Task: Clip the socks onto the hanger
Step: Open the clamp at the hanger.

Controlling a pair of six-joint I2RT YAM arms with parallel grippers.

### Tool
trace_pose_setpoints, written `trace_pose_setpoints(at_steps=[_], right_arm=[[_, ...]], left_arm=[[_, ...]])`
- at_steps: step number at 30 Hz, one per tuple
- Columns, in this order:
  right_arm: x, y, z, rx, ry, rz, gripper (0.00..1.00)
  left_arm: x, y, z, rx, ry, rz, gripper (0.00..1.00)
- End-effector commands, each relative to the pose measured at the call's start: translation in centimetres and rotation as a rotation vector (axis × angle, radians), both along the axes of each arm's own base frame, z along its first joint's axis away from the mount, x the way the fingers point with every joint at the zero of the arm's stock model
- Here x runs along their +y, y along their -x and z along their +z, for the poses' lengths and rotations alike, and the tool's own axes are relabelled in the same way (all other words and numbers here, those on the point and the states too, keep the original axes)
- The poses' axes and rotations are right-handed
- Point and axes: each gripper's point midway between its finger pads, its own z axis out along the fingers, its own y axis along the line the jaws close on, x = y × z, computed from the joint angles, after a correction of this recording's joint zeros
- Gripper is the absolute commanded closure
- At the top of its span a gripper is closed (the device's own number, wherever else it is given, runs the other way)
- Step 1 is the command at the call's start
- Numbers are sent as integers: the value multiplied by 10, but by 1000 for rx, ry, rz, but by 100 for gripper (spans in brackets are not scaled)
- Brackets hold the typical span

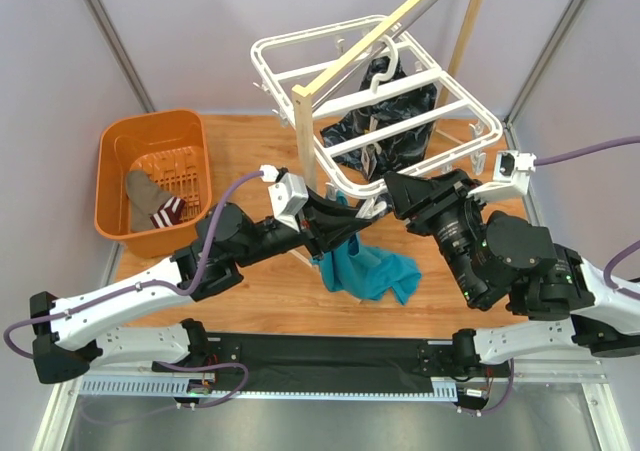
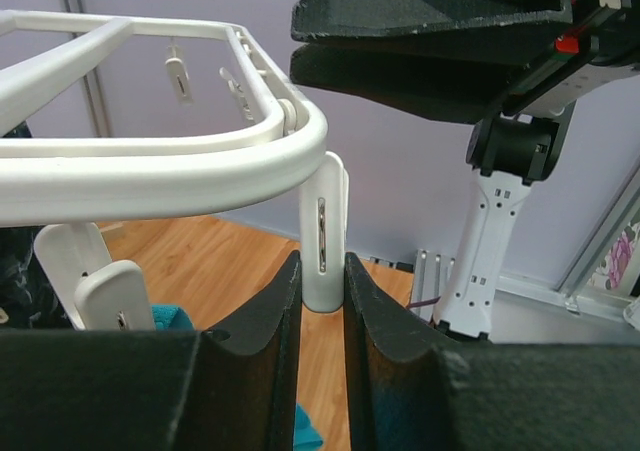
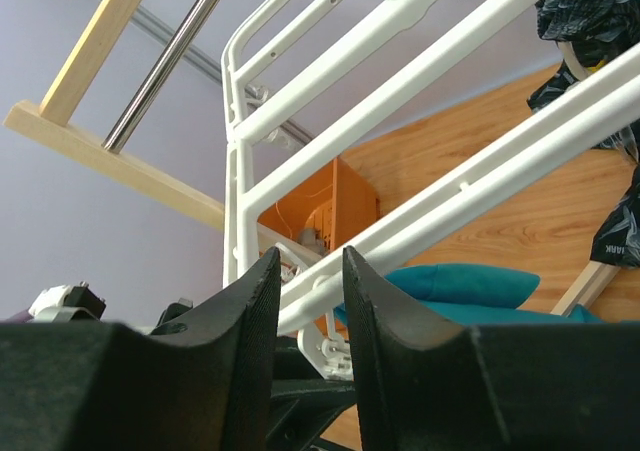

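The white hanger (image 1: 400, 91) hangs tilted from the wooden rack at the centre back. My left gripper (image 1: 347, 223) is under its near rim, shut on one dangling white clip (image 2: 323, 246) that stands pinched between the jaws. My right gripper (image 1: 392, 191) is at the near rim from the right; its jaws stand close together with nothing between them. One taupe sock (image 1: 150, 199) with a maroon and white striped cuff lies in the orange basket, far from both grippers. No other sock shows.
The orange basket (image 1: 120, 151) stands at the back left. A teal cloth (image 1: 372, 269) hangs below my left gripper and lies on the table. A black patterned garment (image 1: 395, 121) hangs behind the hanger. The wooden rack pole (image 1: 375, 36) crosses above.
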Motion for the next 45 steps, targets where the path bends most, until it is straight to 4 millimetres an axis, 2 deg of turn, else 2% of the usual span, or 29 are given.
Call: trace_pose_setpoints(at_steps=[1,4,9,10,12,13,14,17,19,20,21,25,26,30,34,38,43,45], right_arm=[[10,-5,8,-3,-37,3,67],[16,-9,5,7,-33,11,67],[18,-9,5,7,-24,20,66],[18,-9,4,7,-22,19,66],[17,-9,4,7,-19,19,66],[17,-9,4,7,-17,20,66],[16,-10,4,5,-16,17,66],[16,-7,14,-6,-13,43,65],[19,-5,12,-5,41,71,64],[9,-3,15,9,79,75,63],[11,-2,12,34,76,85,63],[0,6,6,83,103,130,57],[-6,7,-4,101,152,131,55],[-24,14,-12,141,123,155,49],[-30,19,-19,147,64,189,46],[-31,20,-22,154,41,198,46],[-14,26,-20,134,32,264,45],[-12,27,-17,112,16,282,42]], left_arm=[[-1,19,10,-95,38,-83,100],[-4,5,2,-126,15,-14,100],[-6,-9,1,-246,-23,61,100],[-9,-11,-4,-257,-49,66,100],[-10,-16,0,-314,-72,89,100],[-14,-19,-7,-320,-108,91,100],[-13,-18,4,-340,-100,94,100],[-12,-13,19,-387,-78,77,100],[-10,-9,28,-409,-55,70,100],[-9,-7,34,-422,-47,60,100],[-9,-7,35,-426,-50,59,100],[-11,-7,34,-437,-67,53,100],[-11,-6,34,-443,-69,49,100],[-13,0,39,-465,-57,20,100],[-16,4,46,-475,-47,-7,100],[-18,4,49,-481,-50,-12,100],[-19,-1,53,-487,-71,31,100],[-20,-5,52,-488,-89,46,100]])
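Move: The left fingertips already pinch the clip under the hanger's near corner, its middle roughly 2 cm to the right of and 1 cm above the left hand. That corner bends over the clip, about 2 cm ahead and 4 cm up. A second clip sits some 5 cm ahead and 5 cm to the left, about level with the left hand. From the right hand the pinched clip lies about 2 cm ahead, 4 cm to its left and 5 cm down. Keeping its pinch on the clip, the left hand first dips about 2 cm while easing forward and right, then lifts the clip to some 3 cm above its start and 2 cm to the right, drifting back to nearly its first forward place and rolling about 25 degrees so that its far side rises. The right hand slides about 2 cm left and slightly forward above the clip, rises 2–3 cm, then swings about 6 cm right with a draw back, sinks to roughly 3 cm below its start and turns back a little left, its fingers spreading wider and angling slightly down and counter-clockwise, ending with the upper fingertip close beside the clip. ##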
